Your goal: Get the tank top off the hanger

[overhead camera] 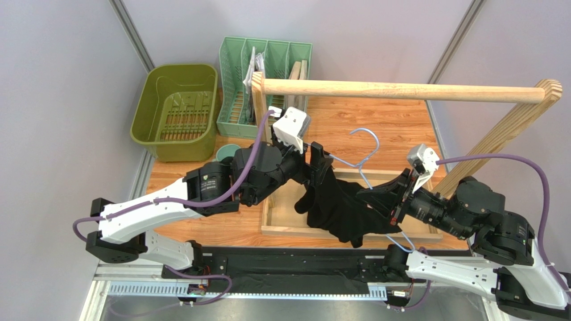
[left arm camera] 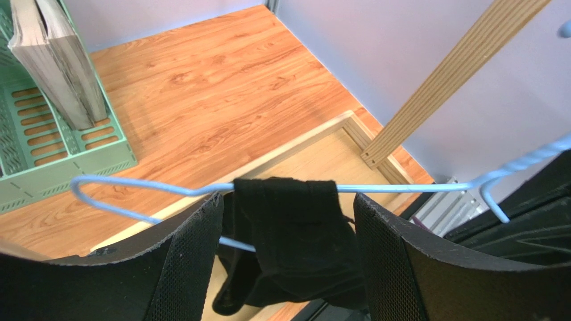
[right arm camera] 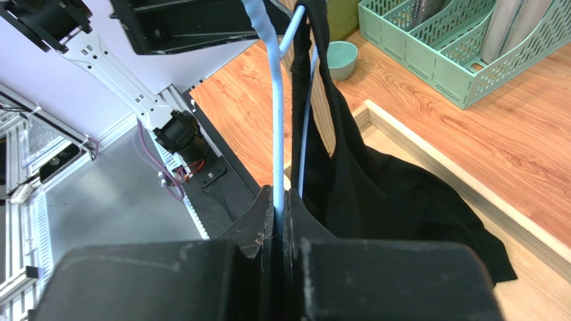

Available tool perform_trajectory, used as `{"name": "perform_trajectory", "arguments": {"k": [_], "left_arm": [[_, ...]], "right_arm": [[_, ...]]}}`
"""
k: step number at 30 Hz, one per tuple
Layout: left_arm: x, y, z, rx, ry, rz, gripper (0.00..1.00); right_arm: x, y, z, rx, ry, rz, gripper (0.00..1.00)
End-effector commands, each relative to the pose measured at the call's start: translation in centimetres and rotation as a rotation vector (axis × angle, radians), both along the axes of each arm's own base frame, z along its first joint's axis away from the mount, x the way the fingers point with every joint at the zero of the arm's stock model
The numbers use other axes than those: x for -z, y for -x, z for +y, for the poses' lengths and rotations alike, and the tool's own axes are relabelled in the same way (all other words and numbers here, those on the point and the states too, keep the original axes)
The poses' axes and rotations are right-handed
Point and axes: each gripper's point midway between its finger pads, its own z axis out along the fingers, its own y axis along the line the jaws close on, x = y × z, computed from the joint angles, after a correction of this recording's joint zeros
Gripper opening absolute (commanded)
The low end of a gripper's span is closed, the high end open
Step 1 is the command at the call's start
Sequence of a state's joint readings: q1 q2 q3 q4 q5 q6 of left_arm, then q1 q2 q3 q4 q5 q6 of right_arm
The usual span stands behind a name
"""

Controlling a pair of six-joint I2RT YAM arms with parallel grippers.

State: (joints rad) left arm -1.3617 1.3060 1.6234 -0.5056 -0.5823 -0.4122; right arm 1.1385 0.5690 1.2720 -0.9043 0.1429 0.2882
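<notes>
The light-blue wire hanger (overhead camera: 364, 142) is held in the air over the wooden tray, off the rail. The black tank top (overhead camera: 343, 207) hangs from it, bunched, its lower part drooping over the tray. My right gripper (overhead camera: 381, 199) is shut on the hanger's wire (right arm camera: 277, 134), with the tank top (right arm camera: 395, 200) hanging just beside it. My left gripper (overhead camera: 318, 162) is open at the hanger's far end. In the left wrist view its fingers (left arm camera: 191, 257) straddle one strap of the tank top (left arm camera: 288, 227), which is draped over the wire (left arm camera: 402, 188), without pinching it.
A thick wooden rail (overhead camera: 402, 90) on a slanted frame spans the back. A shallow wooden tray (overhead camera: 281, 217) lies below the garment. An olive basin (overhead camera: 175, 110), a green file rack (overhead camera: 268, 70) and a teal cup (overhead camera: 228, 152) stand at the back left.
</notes>
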Motion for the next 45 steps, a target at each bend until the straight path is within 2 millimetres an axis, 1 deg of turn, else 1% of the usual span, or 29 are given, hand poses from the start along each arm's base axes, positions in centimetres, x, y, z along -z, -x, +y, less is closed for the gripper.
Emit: {"name": "perform_trajectory", "arguments": {"k": [1, 5, 8, 9, 11, 13, 14, 15, 17, 18, 19, 21, 22, 23, 27, 29, 30, 31, 32, 33, 34, 35, 36, 38, 39, 42, 45], "left_arm": [[-1.1, -0.5, -0.2, -0.047, 0.033, 0.003, 0.76], [-0.6, -0.5, -0.7, -0.043, 0.018, 0.017, 0.71], [-0.2, -0.5, -0.9, -0.045, 0.012, 0.025, 0.70], [-0.2, -0.5, -0.9, -0.048, 0.012, 0.025, 0.63], [-0.2, -0.6, -0.8, -0.051, 0.010, 0.027, 0.58], [-0.2, -0.5, -0.7, -0.051, 0.008, 0.027, 0.49], [-0.2, -0.5, -0.6, -0.051, 0.007, 0.028, 0.44], [-0.1, -0.5, -0.6, -0.052, 0.001, 0.029, 0.35], [0.1, -0.5, -0.3, -0.054, -0.012, 0.033, 0.29], [0.2, -0.5, -0.2, -0.057, -0.016, 0.035, 0.20], [0.2, -0.5, -0.1, -0.059, -0.017, 0.038, 0.16], [0.5, -0.5, 0.4, -0.076, -0.031, 0.048, 0.12], [0.5, -0.6, 0.6, -0.081, -0.035, 0.048, 0.11], [0.6, -0.7, 1.1, -0.094, -0.045, 0.048, 0.11], [0.3, -1.0, 2.6, -0.134, -0.049, 0.040, 0.10], [-0.1, -1.3, 3.6, -0.166, -0.048, 0.030, 0.08], [-0.1, -1.4, 3.8, -0.175, -0.050, 0.028, 0.07], [-0.1, -1.4, 4.1, -0.182, -0.050, 0.027, 0.06], [-0.1, -1.6, 4.3, -0.192, -0.054, 0.022, 0.05], [-0.2, -1.6, 4.5, -0.198, -0.053, 0.022, 0.05], [0.1, -1.7, 4.5, -0.204, -0.062, 0.022, 0.05], [0.1, -1.8, 4.6, -0.207, -0.068, 0.021, 0.05], [0.1, -1.9, 4.7, -0.215, -0.069, 0.021, 0.05], [0.3, -2.1, 5.0, -0.233, -0.079, 0.025, 0.05], [0.4, -2.3, 5.2, -0.244, -0.084, 0.024, 0.05], [0.8, -2.8, 5.8, -0.276, -0.103, 0.022, 0.05], [1.2, -2.9, 5.5, -0.256, -0.111, 0.034, 0.01]], "right_arm": [[-1.6, 0.6, -0.1, -0.022, -0.076, -0.014, 0.00], [-1.6, 0.8, -0.4, -0.024, -0.082, -0.015, 0.00], [-1.5, 0.9, -0.3, -0.029, -0.084, -0.010, 0.00], [-1.4, 0.9, -0.3, -0.032, -0.083, -0.011, 0.00], [-1.3, 0.9, -0.4, -0.032, -0.082, -0.009, 0.00], [-1.0, 0.9, -0.7, -0.023, -0.076, -0.007, 0.00], [-0.8, 0.9, -0.9, -0.020, -0.071, -0.007, 0.00], [-0.6, 1.0, -1.2, -0.014, -0.067, -0.006, 0.00], [-0.3, 1.0, -1.7, -0.007, -0.057, -0.007, 0.00], [0.0, 1.1, -2.1, -0.004, -0.046, -0.004, 0.00], [0.2, 1.3, -2.5, -0.004, -0.046, -0.008, 0.00], [0.8, 1.7, -3.1, -0.011, -0.029, -0.005, 0.00], [0.9, 2.0, -3.7, -0.018, -0.037, -0.012, 0.00], [1.3, 2.2, -3.8, -0.024, -0.030, -0.009, 0.00], [3.4, 3.5, -5.2, -0.052, -0.005, 0.011, 0.00], [3.6, 4.4, -5.9, -0.084, -0.024, 0.009, 0.00], [3.7, 4.7, -6.1, -0.091, -0.030, 0.012, 0.00], [3.6, 4.9, -6.5, -0.097, -0.045, 0.004, 0.00], [3.2, 5.7, -6.9, -0.127, -0.079, -0.010, 0.00], [2.6, 5.9, -7.2, -0.131, -0.111, -0.030, 0.00], [2.1, 6.8, -7.3, -0.180, -0.138, -0.044, 0.00], [1.4, 7.9, -7.9, -0.222, -0.181, -0.070, 0.00], [0.7, 8.3, -8.2, -0.238, -0.210, -0.094, 0.00], [0.3, 8.9, -8.8, -0.260, -0.230, -0.111, 0.00], [-0.2, 9.3, -9.5, -0.263, -0.247, -0.127, 0.00], [-0.4, 9.8, -10.4, -0.268, -0.252, -0.137, 0.00], [-0.8, 9.3, -10.9, -0.231, -0.277, -0.144, 0.00]]}}
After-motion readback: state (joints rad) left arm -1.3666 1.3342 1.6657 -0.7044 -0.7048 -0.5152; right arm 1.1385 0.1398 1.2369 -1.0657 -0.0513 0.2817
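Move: The near shoulder strap of the tank top, looped over the hanger's arm, sits between the open left fingers, about 1 cm ahead, 1 cm right and 2 cm below their midpoint. From there the hanger's hook is some 8 cm right and 3 cm farther out; the rack rail's left end is roughly 14 cm ahead and 12 cm left, near hand height. The right hand already grips the hanger, with that strap about 8 cm left, 5 cm ahead and 4 cm above it. The left fingers shut on the strap after sinking about 2 cm onto it, then hold it, easing some 3 cm left. The right hand, keeping its pinch on the hanger, hardly stirs until they have nearly closed, then draws the hanger away from the left hand, about 9 cm right and 8 cm back, dipping and coming back up while turning some 15 degrees, mostly counter-clockwise and left side up. ##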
